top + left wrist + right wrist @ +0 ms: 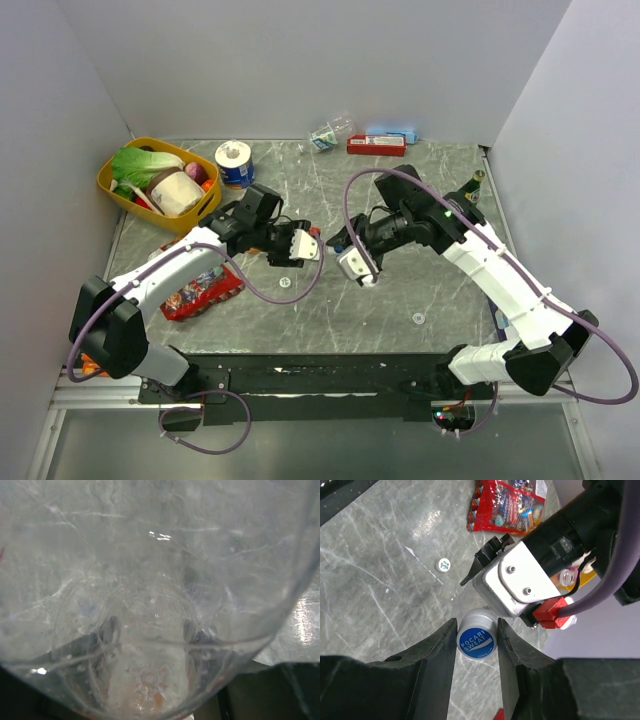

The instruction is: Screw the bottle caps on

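A clear plastic bottle (150, 570) with orange traces at its bottom fills the left wrist view. My left gripper (147, 630) is shut on it, and its dark fingers (107, 630) show through the plastic. In the right wrist view a blue bottle cap (476, 640) sits on the bottle's neck, with my right gripper (476, 641) shut on it, one finger touching each side. From above, the left gripper (303, 243) and the right gripper (340, 248) meet at mid-table. Two loose white caps (284, 283) (418, 319) lie on the table. A water bottle (330, 135) lies at the back.
A yellow basket (112, 178) of food stands at the back left beside a blue-white can (234, 163). A red snack bag (200, 290) lies under the left arm. A red box (377, 145) and a blue box (392, 132) sit by the back wall. A dark green glass bottle (470, 195) stands at the right.
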Action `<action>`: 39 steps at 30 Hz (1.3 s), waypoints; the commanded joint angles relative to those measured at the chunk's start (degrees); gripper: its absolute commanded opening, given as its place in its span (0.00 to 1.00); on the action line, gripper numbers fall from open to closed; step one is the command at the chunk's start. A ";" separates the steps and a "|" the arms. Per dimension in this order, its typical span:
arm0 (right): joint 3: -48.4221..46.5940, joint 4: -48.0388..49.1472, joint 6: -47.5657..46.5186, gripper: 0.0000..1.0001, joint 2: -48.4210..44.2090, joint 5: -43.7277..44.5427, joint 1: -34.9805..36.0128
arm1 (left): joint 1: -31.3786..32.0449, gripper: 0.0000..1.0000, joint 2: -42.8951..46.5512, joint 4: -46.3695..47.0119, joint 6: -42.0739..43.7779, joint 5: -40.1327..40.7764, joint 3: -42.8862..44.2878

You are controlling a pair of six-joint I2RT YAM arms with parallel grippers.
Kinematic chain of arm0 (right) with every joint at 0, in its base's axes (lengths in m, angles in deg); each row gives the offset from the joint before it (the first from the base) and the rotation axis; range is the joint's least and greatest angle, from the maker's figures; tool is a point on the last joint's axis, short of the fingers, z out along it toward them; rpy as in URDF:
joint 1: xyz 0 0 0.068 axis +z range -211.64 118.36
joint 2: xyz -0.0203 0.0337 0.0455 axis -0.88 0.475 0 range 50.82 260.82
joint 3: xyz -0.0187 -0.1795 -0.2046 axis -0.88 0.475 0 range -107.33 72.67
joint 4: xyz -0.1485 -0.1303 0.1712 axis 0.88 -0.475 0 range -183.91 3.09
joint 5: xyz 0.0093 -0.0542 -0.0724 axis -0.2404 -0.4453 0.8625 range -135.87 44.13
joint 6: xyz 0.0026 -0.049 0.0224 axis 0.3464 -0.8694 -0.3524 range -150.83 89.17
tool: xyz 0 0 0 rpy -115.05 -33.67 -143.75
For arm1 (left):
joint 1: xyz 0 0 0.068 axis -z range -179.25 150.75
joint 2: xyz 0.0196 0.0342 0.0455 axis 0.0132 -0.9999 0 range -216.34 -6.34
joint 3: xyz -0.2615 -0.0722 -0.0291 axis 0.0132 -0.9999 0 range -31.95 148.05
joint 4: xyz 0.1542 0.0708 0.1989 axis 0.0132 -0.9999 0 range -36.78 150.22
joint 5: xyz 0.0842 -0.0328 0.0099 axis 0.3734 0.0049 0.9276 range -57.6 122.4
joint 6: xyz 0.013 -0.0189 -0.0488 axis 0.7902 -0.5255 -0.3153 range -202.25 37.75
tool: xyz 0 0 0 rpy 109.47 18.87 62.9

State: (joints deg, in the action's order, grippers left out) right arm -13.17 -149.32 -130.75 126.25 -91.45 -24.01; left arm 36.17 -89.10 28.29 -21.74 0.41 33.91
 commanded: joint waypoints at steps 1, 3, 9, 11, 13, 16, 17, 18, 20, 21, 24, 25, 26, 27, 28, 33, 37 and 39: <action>-0.64 7.30 13.73 0.14 -0.03 1.55 -0.71 | 0.27 0.01 3.04 6.24 -1.26 -2.56 -1.08; -3.44 9.23 20.43 0.04 1.72 0.85 -1.32 | 0.35 0.01 3.83 13.27 -6.62 -1.16 -2.66; -7.76 14.66 44.96 0.00 4.02 -1.53 -3.61 | 0.96 0.01 8.58 38.90 -24.19 8.68 -11.80; -6.18 17.40 52.87 0.00 3.58 -0.83 -3.70 | 1.84 0.01 10.07 43.94 -29.80 14.55 -14.70; -5.30 21.44 60.93 0.00 3.13 1.28 -3.79 | 2.89 0.01 11.04 50.18 -32.11 19.22 -17.25; -6.43 23.99 71.74 0.00 3.92 4.52 -3.96 | 6.32 0.01 10.78 56.68 -35.10 29.94 -19.28; -6.70 24.35 74.23 0.00 4.19 5.67 -3.96 | 7.98 0.01 10.34 57.75 -36.94 31.79 -19.28; -7.05 24.53 76.60 0.00 4.71 6.64 -4.05 | 8.78 0.01 9.03 58.72 -38.17 38.95 -18.94; -8.11 24.88 82.67 0.00 5.15 9.54 -3.96 | 10.46 0.01 7.36 60.48 -42.03 45.14 -17.71; -8.37 25.14 86.52 0.00 5.68 10.42 -3.96 | 10.55 0.01 5.52 60.75 -43.71 50.39 -16.14; -11.00 23.75 93.38 0.00 7.78 14.46 -3.97 | 10.72 0.01 1.92 57.33 -48.29 55.26 -11.75; -12.75 23.04 95.24 0.00 8.49 15.43 -4.23 | 10.72 0.01 1.29 56.45 -48.99 56.06 -10.94; -13.47 22.17 97.09 0.00 9.02 17.35 -4.49 | 10.81 0.01 0.85 55.49 -49.95 56.77 -10.50; -13.91 22.07 101.54 0.00 9.63 18.15 -4.67 | 10.81 0.01 0.24 55.13 -49.96 57.12 -10.15; -13.91 22.24 103.42 0.00 9.73 19.29 -5.02 | 10.81 0.01 0.15 54.86 -49.96 58.17 -10.06; -13.65 23.92 108.09 0.00 10.34 23.60 -4.76 | 10.81 0.01 -2.13 51.71 -53.21 63.35 -8.13; -14.35 23.04 111.51 0.00 12.27 28.25 -4.76 | 10.90 0.01 -6.61 45.65 -61.63 72.84 -2.86; -14.70 22.77 112.22 0.00 13.15 29.06 -4.76 | 10.81 0.01 -9.77 42.83 -67.79 77.69 0.73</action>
State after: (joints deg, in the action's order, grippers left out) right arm -26.20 -119.82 -24.46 138.30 -63.48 -30.07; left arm 48.65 -94.47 74.15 -74.13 61.96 25.98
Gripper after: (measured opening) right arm 0.413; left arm 0.573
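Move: My right fingers are already closed on the cap at the mouth of the clear bottle. The bottle's middle is roughly 11 cm below that hand, about 4 cm ahead and 3 cm left. On the table a white cap lies about 10 cm back and 13 cm left, a lying bottle some 29 cm straight ahead, and a red box 27 cm ahead, 11 cm right. From my left hand, the held cap is about 12 cm up, 4 cm back and 4 cm right. I twist my hands against each other: my right, still pinching the cap, winds clockwise by some 70 degrees, while my left keeps its grip on the bottle and turns it counter-clockwise nearly as far. Meanwhile both carry the bottle forward towards the lying bottle, my right about 15 cm and my left 10 cm, rising and then easing down slightly, fingers holding steady. ##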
